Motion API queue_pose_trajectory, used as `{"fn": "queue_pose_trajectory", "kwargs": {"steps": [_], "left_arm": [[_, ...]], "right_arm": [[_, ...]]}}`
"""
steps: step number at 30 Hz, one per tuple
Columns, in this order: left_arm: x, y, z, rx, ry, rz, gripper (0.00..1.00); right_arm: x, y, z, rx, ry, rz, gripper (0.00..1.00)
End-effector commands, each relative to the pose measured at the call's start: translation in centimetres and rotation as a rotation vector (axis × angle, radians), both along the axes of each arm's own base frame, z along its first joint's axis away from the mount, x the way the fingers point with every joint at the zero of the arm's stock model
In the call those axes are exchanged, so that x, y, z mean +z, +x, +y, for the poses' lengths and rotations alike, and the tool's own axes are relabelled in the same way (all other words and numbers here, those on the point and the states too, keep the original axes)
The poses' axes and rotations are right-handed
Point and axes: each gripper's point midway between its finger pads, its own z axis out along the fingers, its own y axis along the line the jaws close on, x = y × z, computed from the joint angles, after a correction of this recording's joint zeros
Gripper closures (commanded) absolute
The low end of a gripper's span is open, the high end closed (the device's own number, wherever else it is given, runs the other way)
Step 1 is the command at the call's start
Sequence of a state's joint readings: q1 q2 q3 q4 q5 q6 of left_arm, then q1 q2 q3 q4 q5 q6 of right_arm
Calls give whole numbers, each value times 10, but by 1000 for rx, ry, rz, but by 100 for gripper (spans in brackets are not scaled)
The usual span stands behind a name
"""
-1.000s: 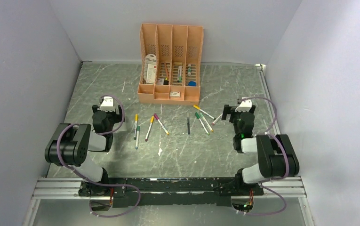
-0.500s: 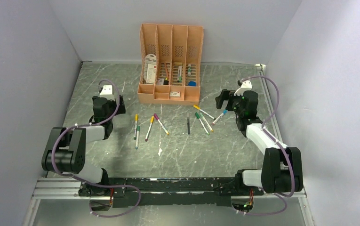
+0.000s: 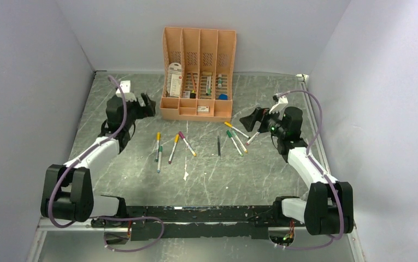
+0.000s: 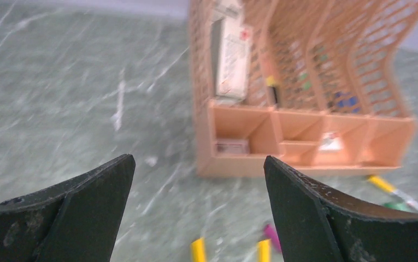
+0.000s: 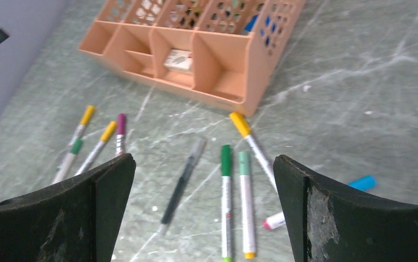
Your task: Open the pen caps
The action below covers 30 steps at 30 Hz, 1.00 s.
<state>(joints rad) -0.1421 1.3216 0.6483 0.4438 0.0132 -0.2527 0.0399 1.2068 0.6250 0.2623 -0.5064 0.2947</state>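
Observation:
Several pens lie capped on the grey marble table. A left cluster (image 3: 171,148) shows yellow caps (image 4: 198,250), a purple cap (image 4: 272,238) and a green cap (image 5: 76,146). A right cluster (image 3: 236,139) has a green cap (image 5: 226,159), a teal cap (image 5: 243,163), a yellow cap (image 5: 240,124), a blue cap (image 5: 363,183) and a dark pen (image 5: 182,185). My left gripper (image 3: 147,104) (image 4: 198,160) hangs open beyond the left cluster, beside the organiser's left end. My right gripper (image 3: 248,119) (image 5: 204,159) hangs open above the right cluster. Neither touches a pen.
A peach-orange organiser (image 3: 198,112) with card packets and stationery stands at the back centre, close to both grippers. Grey walls close in the table on the left, back and right. A metal rail (image 3: 195,215) runs along the near edge.
Both arms have stretched away from their bases: the left gripper swung up toward the organiser's left end, the right gripper moved left over the right pens. Both stayed open.

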Motion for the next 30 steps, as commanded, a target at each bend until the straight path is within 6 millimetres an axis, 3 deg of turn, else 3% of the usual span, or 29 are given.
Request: {"fn": "queue_pose_trajectory", "kwargs": {"steps": [1, 4, 8, 14, 17, 24, 30], "left_arm": [[45, -2, -48, -192, -164, 44, 0], [76, -11, -61, -258, -227, -14, 0], [106, -30, -78, -360, -317, -49, 1], [116, -65, -81, -381, -432, -23, 0], [129, -84, -88, -483, -438, -91, 0], [113, -97, -88, -503, -484, -54, 0], [73, -80, -79, -393, -455, 137, 1]], "right_arm": [[15, -14, 18, 49, 174, 27, 0], [-5, -15, 13, -30, 202, 202, 0], [-12, -22, 24, 20, 224, 300, 0], [-11, -30, 42, 106, 290, 372, 0], [-12, -27, 52, 126, 186, 359, 0], [-17, -34, 104, 153, -149, 282, 0], [-32, -31, 105, 141, -138, 308, 0]]}}
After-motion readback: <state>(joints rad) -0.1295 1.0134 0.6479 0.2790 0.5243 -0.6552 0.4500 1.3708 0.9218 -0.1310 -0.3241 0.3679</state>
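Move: The black pen lies about 13 cm to the right hand's left, 4 cm nearer the bases and some 16 cm below. The dark green marker is 5 cm left and 3 cm back, with the yellow one near the tray 4 cm left and 4 cm ahead. For the left hand, the slanting yellow-capped marker is about 11 cm back, 11 cm right and 16 cm below; the purple one is 18 cm right and 8 cm back, the yellow-green one 4 cm right and 9 cm back. The open right hand swings about 12 cm left and a little back, slowly at first while tipping down, then fast over the green markers towards a place high above the black pen, ending tipped down some 15 degrees and turned slightly counter-clockwise. The left hand, also wide open and touching nothing, rises about 12 cm as it draws back and to the right, away from its place beside the tray and in over the left-hand markers, rolling its left side down and turning clockwise some 25 degrees each, then sinks about 3 cm. ##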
